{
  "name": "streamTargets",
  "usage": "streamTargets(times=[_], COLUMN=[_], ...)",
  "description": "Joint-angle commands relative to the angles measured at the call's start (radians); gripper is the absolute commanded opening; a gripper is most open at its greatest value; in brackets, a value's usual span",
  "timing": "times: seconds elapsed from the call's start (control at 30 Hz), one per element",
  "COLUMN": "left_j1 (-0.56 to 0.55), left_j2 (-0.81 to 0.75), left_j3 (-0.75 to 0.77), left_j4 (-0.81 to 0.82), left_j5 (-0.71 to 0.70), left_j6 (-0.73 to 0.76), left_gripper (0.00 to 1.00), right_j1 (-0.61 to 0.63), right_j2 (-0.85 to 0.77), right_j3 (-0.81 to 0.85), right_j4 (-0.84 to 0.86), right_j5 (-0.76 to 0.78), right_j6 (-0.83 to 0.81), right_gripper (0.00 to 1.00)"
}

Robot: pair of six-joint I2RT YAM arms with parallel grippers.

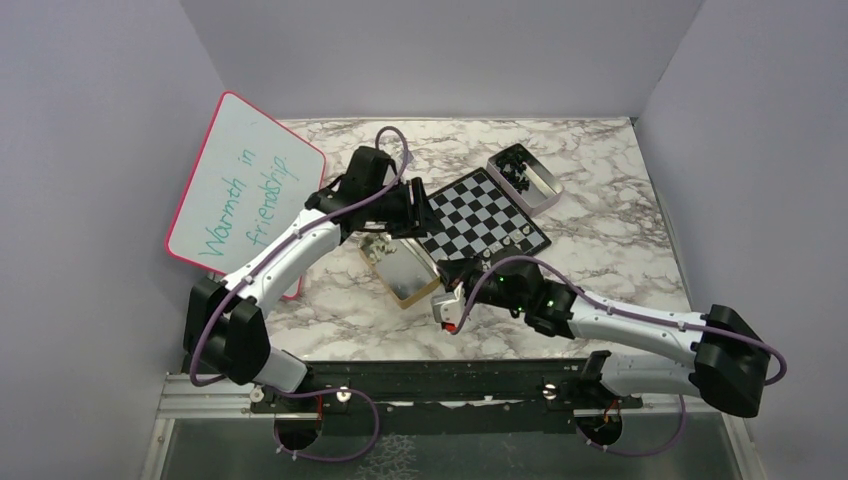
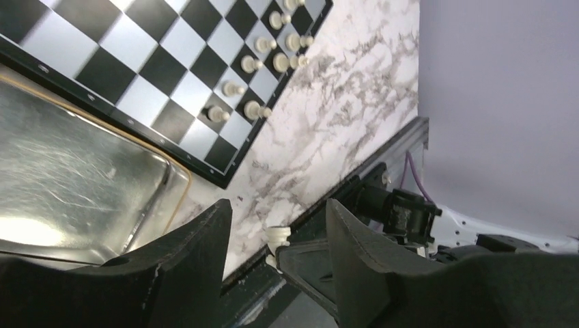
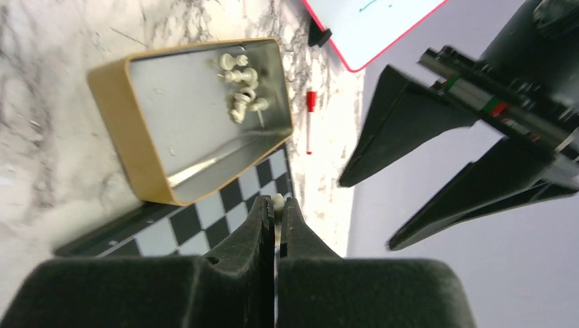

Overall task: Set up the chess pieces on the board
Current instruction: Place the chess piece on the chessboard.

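Note:
The chequered board [image 1: 480, 215] lies mid-table, with several pale chess pieces [image 2: 263, 61] standing along one edge. My right gripper [image 3: 278, 205] is shut on one pale piece [image 3: 278, 200], whose top pokes out past the fingertips, well above the board's left edge. My left gripper [image 2: 278, 205] is open, its fingers drawn back clear of that same piece [image 2: 278, 237]. More pale pieces [image 3: 240, 89] lie in the gold-sided tin [image 3: 123, 96] beside the board.
A second tin [image 1: 540, 195] holding black pieces [image 1: 515, 168] stands at the board's far right corner. A pink-framed whiteboard [image 1: 245, 190] leans at the left. A red marker [image 3: 311, 102] lies near it. Grey walls close in three sides.

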Motion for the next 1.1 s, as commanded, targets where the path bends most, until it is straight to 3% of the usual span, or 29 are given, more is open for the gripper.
streamTargets(times=[0.0, 0.17, 0.27, 0.4, 0.63, 0.73, 1.07], left_j1=[0.017, 0.028, 0.029, 0.029, 0.030, 0.030, 0.033], left_j2=[-0.069, -0.120, -0.165, -0.233, -0.325, -0.340, -0.394], left_j3=[0.081, 0.087, 0.041, -0.046, -0.218, -0.274, -0.362], left_j4=[0.043, 0.059, 0.088, 0.097, 0.121, 0.120, 0.125], left_j5=[-0.173, -0.351, -0.420, -0.492, -0.500, -0.510, -0.528], left_j6=[0.072, 0.186, 0.267, 0.318, 0.364, 0.402, 0.529], left_gripper=[0.56, 0.62, 0.68, 0.98, 0.99, 0.99, 0.99], right_j1=[0.002, 0.002, 0.002, 0.002, 0.000, -0.002, -0.010], right_j2=[-0.058, -0.104, -0.100, -0.094, -0.144, -0.114, -0.010], right_j3=[-0.046, -0.086, -0.063, -0.077, -0.267, -0.260, -0.333], right_j4=[0.094, 0.210, 0.179, 0.175, 0.355, 0.322, 0.445], right_j5=[-0.025, 0.074, 0.143, 0.251, 0.346, 0.419, 0.541], right_j6=[0.321, 0.643, 0.830, 1.065, 1.312, 1.406, 1.466], right_gripper=[0.01, 0.01, 0.01, 0.01, 0.01, 0.01, 0.01])
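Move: For the white piece already in the right fingers, the empty squares at the board's near-left corner lie about 2 cm ahead, 5 cm right and 16 cm below that hand. From that hand, the nearest placed pawn is some 6 cm ahead and 6 right, and the tin's middle about 8 ahead and 10 left. From the empty left hand, the loose white pieces in the tin are roughly 7 cm ahead, 16 left and 19 below, the tin's middle 4 ahead and 11 left. The white piece stays pinched in the shut right fingers as the right hand goes about 6 cm right and, mostly late, as far down towards the board's near-left corner, its wrist rolling and turning clockwise until the fingers point forward-left. The left hand backs off leftward some 11 cm to above the tin, arching forward and up before sinking, opening wide and swinging its fingers to point forward and down. ##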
